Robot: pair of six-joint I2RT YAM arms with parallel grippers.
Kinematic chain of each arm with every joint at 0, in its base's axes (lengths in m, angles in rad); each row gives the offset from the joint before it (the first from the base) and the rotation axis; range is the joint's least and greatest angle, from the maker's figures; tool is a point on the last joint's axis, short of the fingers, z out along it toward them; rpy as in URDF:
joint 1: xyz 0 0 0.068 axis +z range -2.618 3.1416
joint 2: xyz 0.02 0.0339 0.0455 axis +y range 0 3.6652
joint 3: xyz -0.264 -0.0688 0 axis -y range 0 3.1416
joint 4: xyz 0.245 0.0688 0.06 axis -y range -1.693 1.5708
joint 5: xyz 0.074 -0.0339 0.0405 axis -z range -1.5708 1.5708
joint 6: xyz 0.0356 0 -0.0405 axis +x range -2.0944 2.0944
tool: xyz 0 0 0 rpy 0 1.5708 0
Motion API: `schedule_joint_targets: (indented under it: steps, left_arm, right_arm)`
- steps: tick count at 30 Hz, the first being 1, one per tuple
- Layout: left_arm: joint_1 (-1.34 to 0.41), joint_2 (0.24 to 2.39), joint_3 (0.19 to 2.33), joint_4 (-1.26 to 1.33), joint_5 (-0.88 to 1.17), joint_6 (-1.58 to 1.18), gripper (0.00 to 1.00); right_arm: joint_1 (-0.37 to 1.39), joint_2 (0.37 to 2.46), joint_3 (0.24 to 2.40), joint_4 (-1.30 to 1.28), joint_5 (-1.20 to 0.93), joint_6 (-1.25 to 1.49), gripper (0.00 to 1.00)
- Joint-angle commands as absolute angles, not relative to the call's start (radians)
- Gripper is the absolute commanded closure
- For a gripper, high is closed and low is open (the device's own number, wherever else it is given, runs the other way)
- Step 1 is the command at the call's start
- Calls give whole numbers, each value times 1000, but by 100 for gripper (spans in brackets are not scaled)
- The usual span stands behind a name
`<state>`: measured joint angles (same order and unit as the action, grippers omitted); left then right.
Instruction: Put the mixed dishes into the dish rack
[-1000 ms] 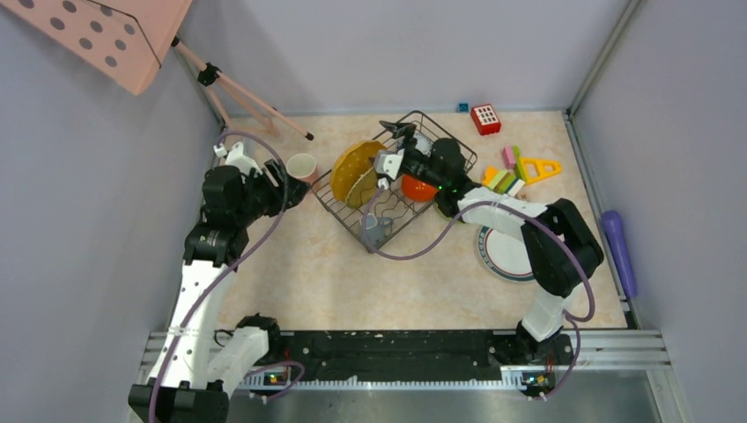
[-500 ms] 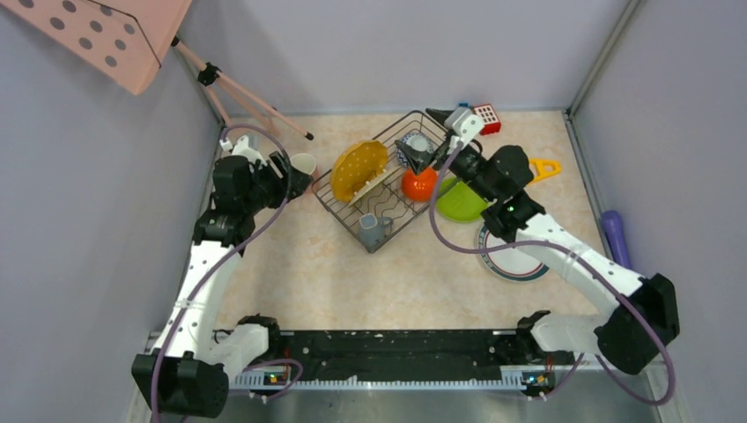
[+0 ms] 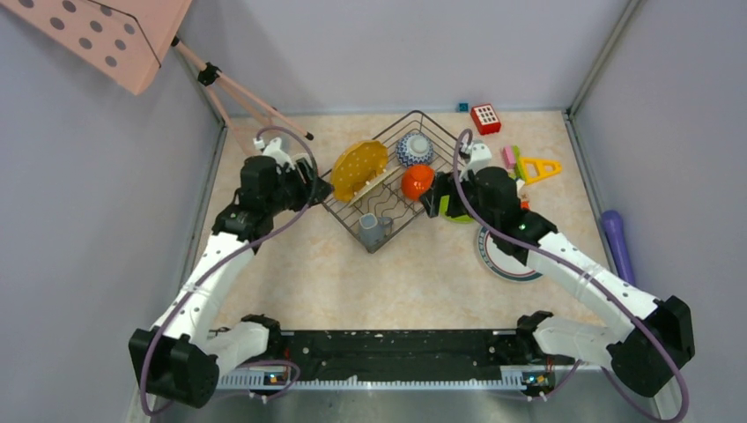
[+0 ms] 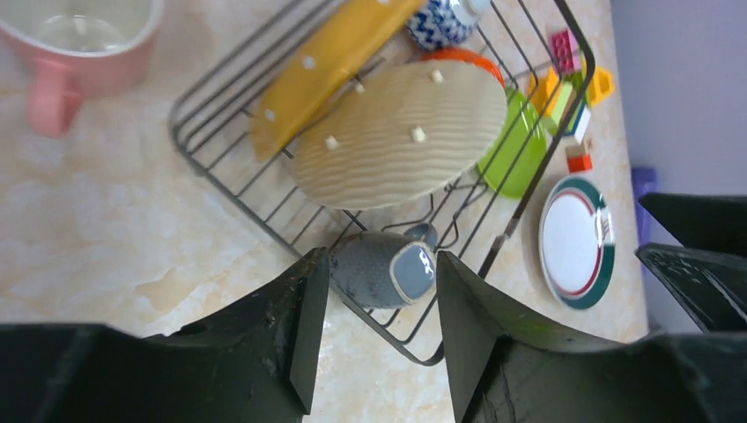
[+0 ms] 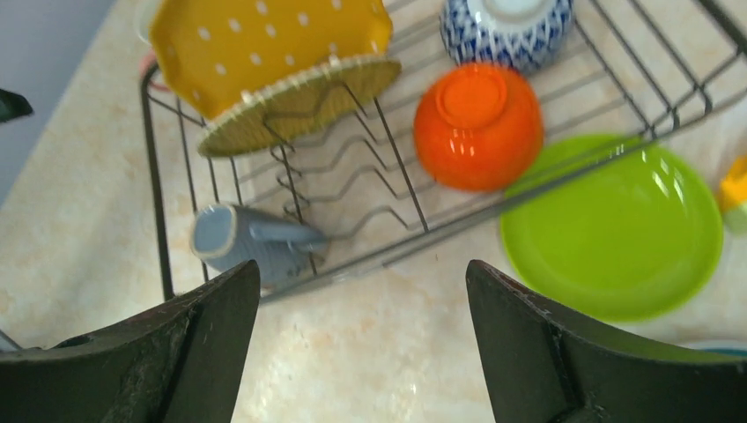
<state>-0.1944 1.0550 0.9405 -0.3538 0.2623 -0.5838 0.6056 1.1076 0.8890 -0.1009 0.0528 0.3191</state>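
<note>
The dish rack holds a yellow plate and a beige plate on edge, a patterned bowl, an orange-red bowl and a grey mug lying on its side. The pink mug stands on the table just outside the rack's left side. My left gripper hovers open and empty by that side, with the grey mug seen beyond its fingers. My right gripper is open and empty at the rack's right edge, over the lime green plate. The white green-rimmed plate lies flat further right.
Coloured toy blocks and a yellow triangle piece lie at the back right. A purple cylinder rests by the right wall. A tripod leg slants down at the back left. Grey walls close in the table.
The right arm has drawn back from over the rack, leaving the patterned bowl inside, and come down by the lime plate. The left arm has swung right toward the rack, covering the pink mug from above.
</note>
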Motion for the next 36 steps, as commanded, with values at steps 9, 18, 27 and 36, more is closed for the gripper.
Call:
schedule_joint_targets:
  steps: [9, 18, 27, 36]
  left_arm:
    - [-518, 1275, 1115, -319, 11, -366, 60]
    - [-591, 1490, 1292, -313, 144, -386, 77]
    - [-600, 1628, 1361, -287, 164, -404, 76]
    - [-570, 1690, 1416, -284, 30, -393, 75]
  right_arm:
    - [597, 956, 785, -243, 150, 406, 15]
    - [597, 821, 687, -206, 288, 463, 15]
    - [597, 851, 642, -304, 391, 630, 12]
    - [571, 831, 582, -292, 388, 639, 10]
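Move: From the left hand, the ribbed tan plate's middle is about 12 cm to the right, 5 cm ahead and 10 cm lower. The yellow plate is 8 cm right and 8 cm ahead; the grey mug, 11 cm right, 5 cm back. For the right hand, the white plate lies some 27 cm right, 5 cm back and 22 cm below; the green plate is 10 cm right, 9 cm ahead, the orange bowl 11 cm straight ahead. The left hand heads for the ribbed tan plate in the rack, sweeping about 16 cm right and later also forward and down, to end close by its right side, turning clockwise and rolling left side up while its fingers close to a narrow gap; contact can't be made out. The right hand, wide open, retreats right and down some 9 cm each and 5 cm back, towards the white plate, turning about 25 degrees clockwise. ##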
